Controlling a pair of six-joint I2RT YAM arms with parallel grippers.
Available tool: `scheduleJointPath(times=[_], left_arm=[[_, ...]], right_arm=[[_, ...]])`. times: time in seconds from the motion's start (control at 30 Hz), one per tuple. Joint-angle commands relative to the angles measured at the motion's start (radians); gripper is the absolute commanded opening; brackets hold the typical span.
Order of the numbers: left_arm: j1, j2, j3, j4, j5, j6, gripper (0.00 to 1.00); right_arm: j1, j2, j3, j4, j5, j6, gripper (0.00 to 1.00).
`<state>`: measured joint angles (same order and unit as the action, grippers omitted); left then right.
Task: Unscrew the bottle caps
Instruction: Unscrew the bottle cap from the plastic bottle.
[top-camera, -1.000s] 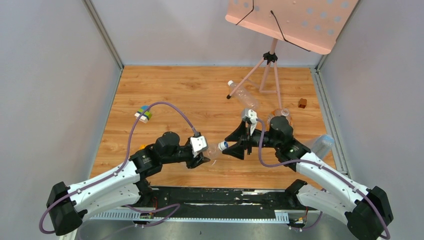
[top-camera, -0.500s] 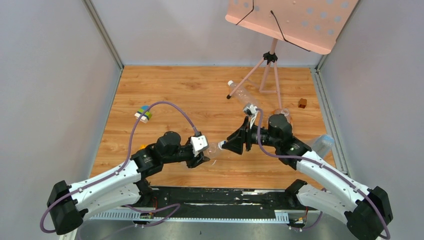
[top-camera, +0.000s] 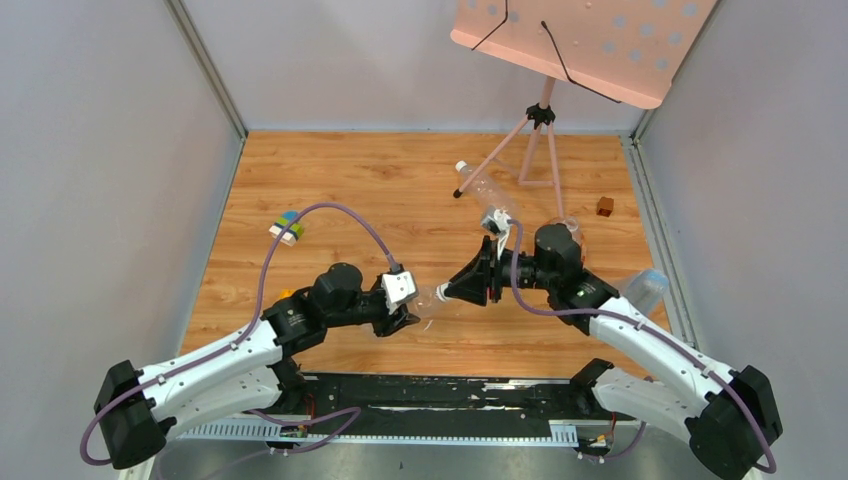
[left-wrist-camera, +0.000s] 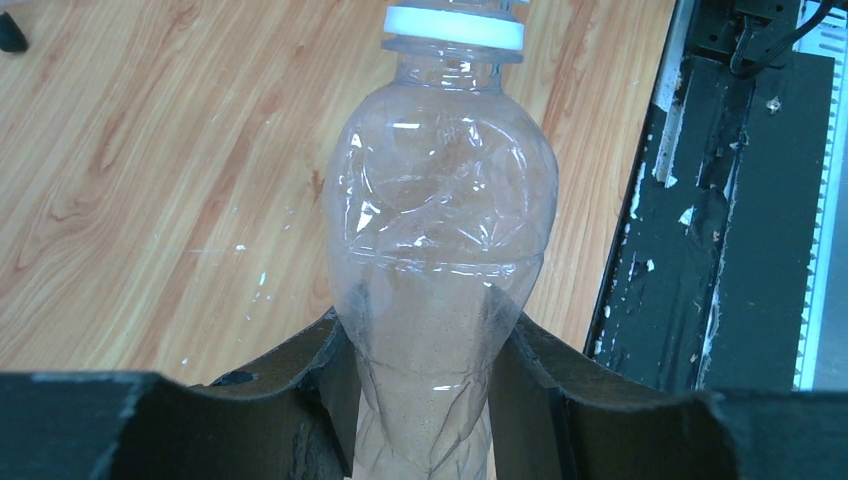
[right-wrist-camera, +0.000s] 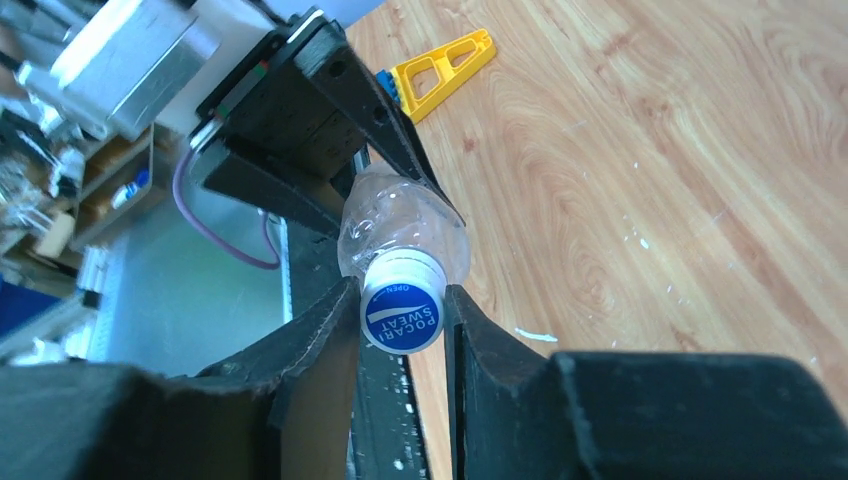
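Observation:
A clear plastic bottle (left-wrist-camera: 440, 230) lies level between the two arms, with my left gripper (left-wrist-camera: 425, 400) shut on its lower body. Its bottle cap (right-wrist-camera: 401, 310) is white-sided with a blue printed top and faces the right wrist camera. My right gripper (right-wrist-camera: 401, 335) is shut on that cap, one finger pressed against each side. From above, the held bottle (top-camera: 428, 298) sits between the left gripper (top-camera: 408, 313) and the right gripper (top-camera: 448, 291), whose fingers mostly cover the cap. A second bottle (top-camera: 487, 187) with a white cap (top-camera: 461, 166) lies farther back.
A pink stand's tripod (top-camera: 540, 120) is at the back. A brown cube (top-camera: 605, 206) sits at the right, coloured blocks (top-camera: 288, 227) at the left. More clear bottles lie by the right arm (top-camera: 645, 288) and behind it (top-camera: 565, 227). A yellow toy piece (right-wrist-camera: 440, 65) rests on the wood.
My right gripper rolled at the wrist and shut on the cap. The left arm and the bottle stayed put.

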<state>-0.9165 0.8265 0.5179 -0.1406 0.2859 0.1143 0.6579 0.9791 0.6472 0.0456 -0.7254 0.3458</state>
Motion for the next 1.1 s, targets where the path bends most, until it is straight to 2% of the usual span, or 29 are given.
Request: scheduleJointPath(times=[0.0,0.07,0.13,0.23,0.4,0.5,0.63,0.7,0.87,1.07], left_arm=[[0.001,-0.020,0.018,0.029,-0.002,0.000,0.15],[0.001,-0.026,0.018,0.026,0.002,-0.003,0.15],[0.001,-0.033,0.018,0.023,0.010,-0.006,0.15],[0.001,-0.049,0.016,0.036,0.030,-0.015,0.15],[0.001,-0.054,0.016,0.032,0.045,-0.007,0.16],[0.002,-0.052,0.014,0.033,0.049,-0.008,0.16],[0.001,-0.050,0.013,0.034,0.046,-0.007,0.16],[0.001,-0.050,0.012,0.035,0.046,-0.004,0.16],[0.001,-0.047,0.010,0.040,0.047,0.001,0.16],[0.001,-0.038,0.014,0.042,0.047,0.014,0.16]], right_arm=[[0.006,-0.058,-0.045,0.157,-0.188,-0.269,0.13],[0.006,-0.086,-0.065,0.175,-0.232,-0.416,0.08],[0.006,-0.106,-0.070,0.165,-0.255,-0.555,0.07],[0.006,-0.115,-0.043,0.065,-0.279,-0.809,0.06],[0.005,-0.094,-0.017,0.004,-0.298,-1.005,0.03],[0.005,-0.085,-0.025,0.014,-0.330,-1.012,0.04],[0.006,-0.088,-0.040,0.063,-0.272,-0.877,0.19],[0.006,-0.094,-0.036,0.048,-0.227,-0.839,0.23],[0.005,-0.122,-0.036,0.032,-0.153,-0.782,0.46],[0.006,-0.151,-0.048,0.037,-0.167,-0.681,0.57]])
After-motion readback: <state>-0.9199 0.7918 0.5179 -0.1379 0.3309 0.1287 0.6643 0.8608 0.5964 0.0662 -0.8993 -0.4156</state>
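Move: The right fingers already pinch the bottle cap, whose middle lies about 1 cm to the left and level with the hand point. Some 18 cm lower, the near bottle lies about 18 cm ahead and 26 cm to the right, the far bottle some 30 cm ahead and 10 cm right. From the left hand, still gripping the bottle body, the cap is roughly 3 cm ahead, 6 cm right and 5 cm above. Right hand rolls some 50 degrees counter-clockwise facing the cap, easing about 2 cm back, then opens, releasing it. ##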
